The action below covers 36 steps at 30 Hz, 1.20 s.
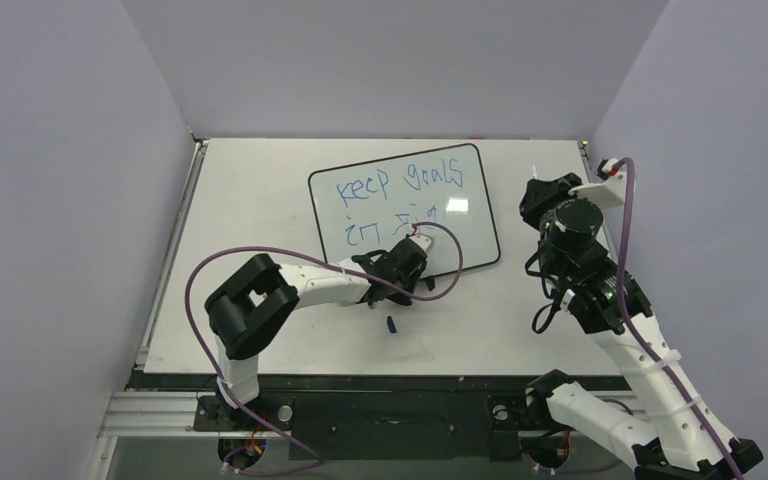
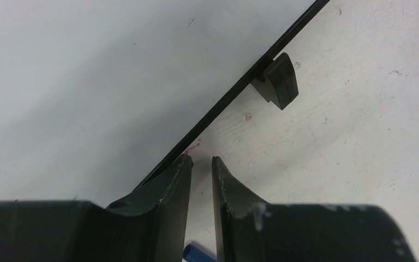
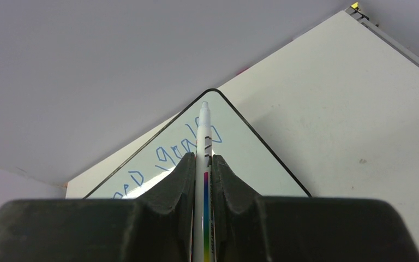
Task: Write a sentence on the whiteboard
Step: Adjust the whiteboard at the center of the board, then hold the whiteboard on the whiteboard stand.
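Observation:
The whiteboard (image 1: 475,245) lies flat mid-table, and the sentence (image 1: 400,185) on it is blue handwriting in two lines, "keep goals" above "in sig". My left gripper (image 1: 412,250) sits low at the board's near edge; in the left wrist view its fingertips (image 2: 202,159) stand a narrow gap apart with nothing between them, the left one on the black rim of the whiteboard (image 2: 87,82). My right gripper (image 1: 545,195) hangs off the board's right edge, shut (image 3: 203,157) on a white marker (image 3: 203,131) that points over the board's corner (image 3: 234,158) and the lettering (image 3: 166,155).
A small blue cap (image 1: 391,324) lies on the table on the near side of the left gripper and shows between its fingers (image 2: 196,254). A black clip foot (image 2: 278,82) sticks out from the board's near rim. Grey walls close in the table on three sides.

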Each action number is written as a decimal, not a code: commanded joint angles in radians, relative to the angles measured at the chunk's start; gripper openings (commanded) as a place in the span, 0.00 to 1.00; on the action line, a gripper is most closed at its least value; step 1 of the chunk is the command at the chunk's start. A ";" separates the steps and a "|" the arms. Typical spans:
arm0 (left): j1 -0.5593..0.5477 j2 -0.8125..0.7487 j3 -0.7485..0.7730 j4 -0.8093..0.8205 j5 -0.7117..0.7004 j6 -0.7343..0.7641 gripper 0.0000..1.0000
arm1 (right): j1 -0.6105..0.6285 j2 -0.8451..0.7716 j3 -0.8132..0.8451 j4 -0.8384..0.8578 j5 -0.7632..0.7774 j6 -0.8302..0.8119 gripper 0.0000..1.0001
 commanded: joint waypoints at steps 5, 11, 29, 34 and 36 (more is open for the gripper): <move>0.004 -0.070 -0.035 -0.010 0.014 0.048 0.19 | -0.046 0.070 -0.016 0.003 -0.115 -0.034 0.00; 0.000 -0.168 -0.067 -0.038 0.080 0.063 0.21 | -0.074 0.092 -0.039 0.002 -0.175 -0.033 0.00; 0.232 -0.403 0.215 -0.205 0.264 0.170 0.56 | -0.121 0.104 -0.080 -0.012 -0.279 -0.055 0.00; 0.412 -0.267 0.387 -0.185 0.418 0.188 0.58 | -0.121 0.109 -0.084 -0.012 -0.314 -0.067 0.00; 0.477 -0.180 0.478 -0.198 0.500 0.195 0.58 | -0.121 0.109 -0.090 -0.018 -0.329 -0.076 0.00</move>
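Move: The whiteboard's middle lies about 17 cm ahead of the left hand and 1 cm to its right, practically at fingertip height; its lower edge is right at the fingers. One black clip is some 4 cm ahead and 7 cm right, the other about level and 7 cm left; the blue cap is roughly 6 cm back and 2 cm left. From the right hand, holding the pen, the board's middle is about 13 cm ahead, 23 cm left and 36 cm below. The whiteboard's lower edge is left free as the left fingers back off about 3 cm, drifting left, then climb some 24 cm and sweep forward over its left half, opening well and tilting about 25 degrees so the tips swing right and forward. The right hand keeps its grip on the pen, sinking about 8 cm towards the board and tipping downward. ##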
